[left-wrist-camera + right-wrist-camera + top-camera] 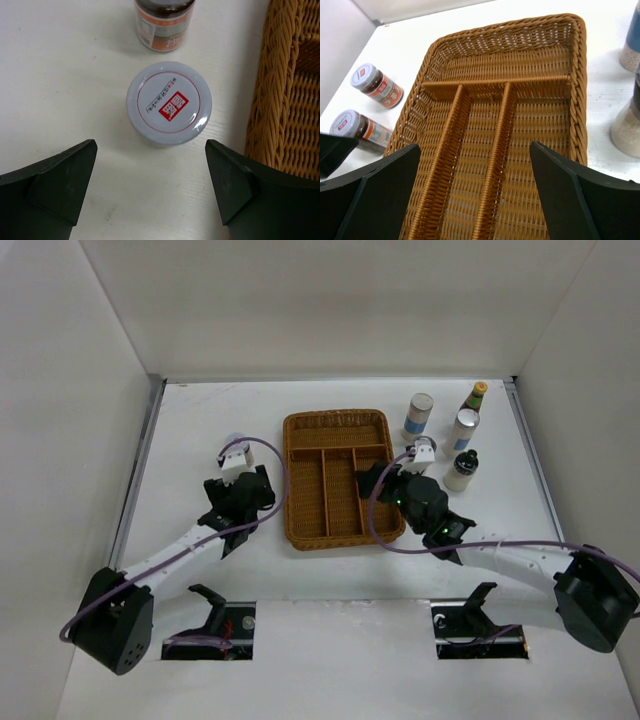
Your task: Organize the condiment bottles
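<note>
Two short jars stand left of the brown wicker tray. In the left wrist view the nearer jar has a white lid with a red mark. The second jar stands beyond it. My left gripper is open and empty, its fingertips just short of the nearer jar. My right gripper is open and empty above the tray's long compartments. At the right stand two white-blue cylinders, a red sauce bottle with a yellow cap and a black-capped bottle. A third jar shows partly behind my right gripper.
The tray's rim runs close along the right of my left gripper. My right gripper hangs over the tray's right side. Both jars left of the tray show in the right wrist view. White walls enclose the table on three sides.
</note>
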### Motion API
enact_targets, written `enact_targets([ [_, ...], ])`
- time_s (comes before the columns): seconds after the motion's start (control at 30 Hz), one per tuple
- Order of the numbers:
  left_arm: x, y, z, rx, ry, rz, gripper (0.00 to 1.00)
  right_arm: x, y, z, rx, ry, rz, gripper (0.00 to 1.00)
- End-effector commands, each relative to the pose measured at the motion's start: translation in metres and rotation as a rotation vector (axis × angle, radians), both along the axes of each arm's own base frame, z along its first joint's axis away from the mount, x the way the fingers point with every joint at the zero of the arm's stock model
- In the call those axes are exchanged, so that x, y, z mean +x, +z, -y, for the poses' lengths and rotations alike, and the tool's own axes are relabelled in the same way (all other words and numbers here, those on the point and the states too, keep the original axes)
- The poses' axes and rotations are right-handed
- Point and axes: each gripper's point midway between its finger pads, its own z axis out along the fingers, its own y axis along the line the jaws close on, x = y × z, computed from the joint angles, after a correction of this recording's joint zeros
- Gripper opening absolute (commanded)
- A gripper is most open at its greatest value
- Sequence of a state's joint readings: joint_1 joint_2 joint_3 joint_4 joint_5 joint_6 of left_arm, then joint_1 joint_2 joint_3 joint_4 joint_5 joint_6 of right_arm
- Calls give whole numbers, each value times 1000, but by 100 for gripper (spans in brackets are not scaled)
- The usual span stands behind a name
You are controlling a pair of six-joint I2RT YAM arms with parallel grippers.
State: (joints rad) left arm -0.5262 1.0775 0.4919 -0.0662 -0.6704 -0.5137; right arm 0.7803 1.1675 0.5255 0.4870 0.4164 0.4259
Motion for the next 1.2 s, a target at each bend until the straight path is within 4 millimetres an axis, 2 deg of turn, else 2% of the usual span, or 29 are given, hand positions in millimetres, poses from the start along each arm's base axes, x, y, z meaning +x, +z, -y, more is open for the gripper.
enact_targets([
  [0.0, 38, 45, 11, -30, 1, 170, 91, 1, 25, -14, 62, 40, 60, 98],
  [0.17, 54, 37, 12, 3, 2, 152, 77, 1, 22, -15, 57, 43, 55, 98],
  [0.27, 56, 32, 13, -4, -3, 148, 51, -1, 26, -13, 70, 41, 63, 98],
  [0.33, 55, 41, 11, -6, 4, 169, 38, -2, 26, -13, 74, 43, 63, 98],
  [0.4, 52, 65, 9, -15, 16, 223, 34, -2, 28, -13, 78, 43, 66, 98],
  [0.5, 52, 121, 15, -41, 9, 342, 32, -1, 25, -14, 74, 42, 60, 98],
  [0.57, 55, 158, 26, -90, -11, 432, 32, 0, 23, -14, 72, 42, 58, 98],
  [0.63, 68, 181, 40, -134, -35, 493, 32, 0, 24, -13, 73, 38, 61, 98],
  [0.7, 88, 192, 59, -163, -73, 516, 32, -1, 27, -10, 83, 30, 69, 98],
  [0.93, 166, 192, 115, -187, -146, 518, 33, -4, 37, -2, 117, 16, 91, 98],
  [1.07, 202, 172, 137, -180, -178, 478, 33, -10, 50, 5, 154, 15, 127, 98],
  [1.17, 217, 150, 146, -167, -188, 440, 33, -12, 56, 10, 170, 9, 145, 99],
])
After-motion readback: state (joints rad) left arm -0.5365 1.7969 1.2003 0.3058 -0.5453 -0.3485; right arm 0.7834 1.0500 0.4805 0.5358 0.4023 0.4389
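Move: The condiment jar to be grasped stands about 4 cm ahead of the left hand, a centimetre to its right, with its middle just below the fingers. A second jar is some 14 cm ahead and 2 cm left; the basket's far wide compartment lies roughly 21 cm ahead and 24 cm right, slightly lower. From the right hand, the first jar is about 35 cm left, nearly level fore and aft, some 10 cm lower. Forward about 4 cm, low and nearly level, the open left gripper slides its fingers around the near jar and closes on its body. It then carries the jar up, forward and right in a high arc towards the basket's far compartment, sinking some 7 cm at the end, fingers tipping about 15 degrees upward overall. Late on, the open, empty right hand rises about 3 cm. ##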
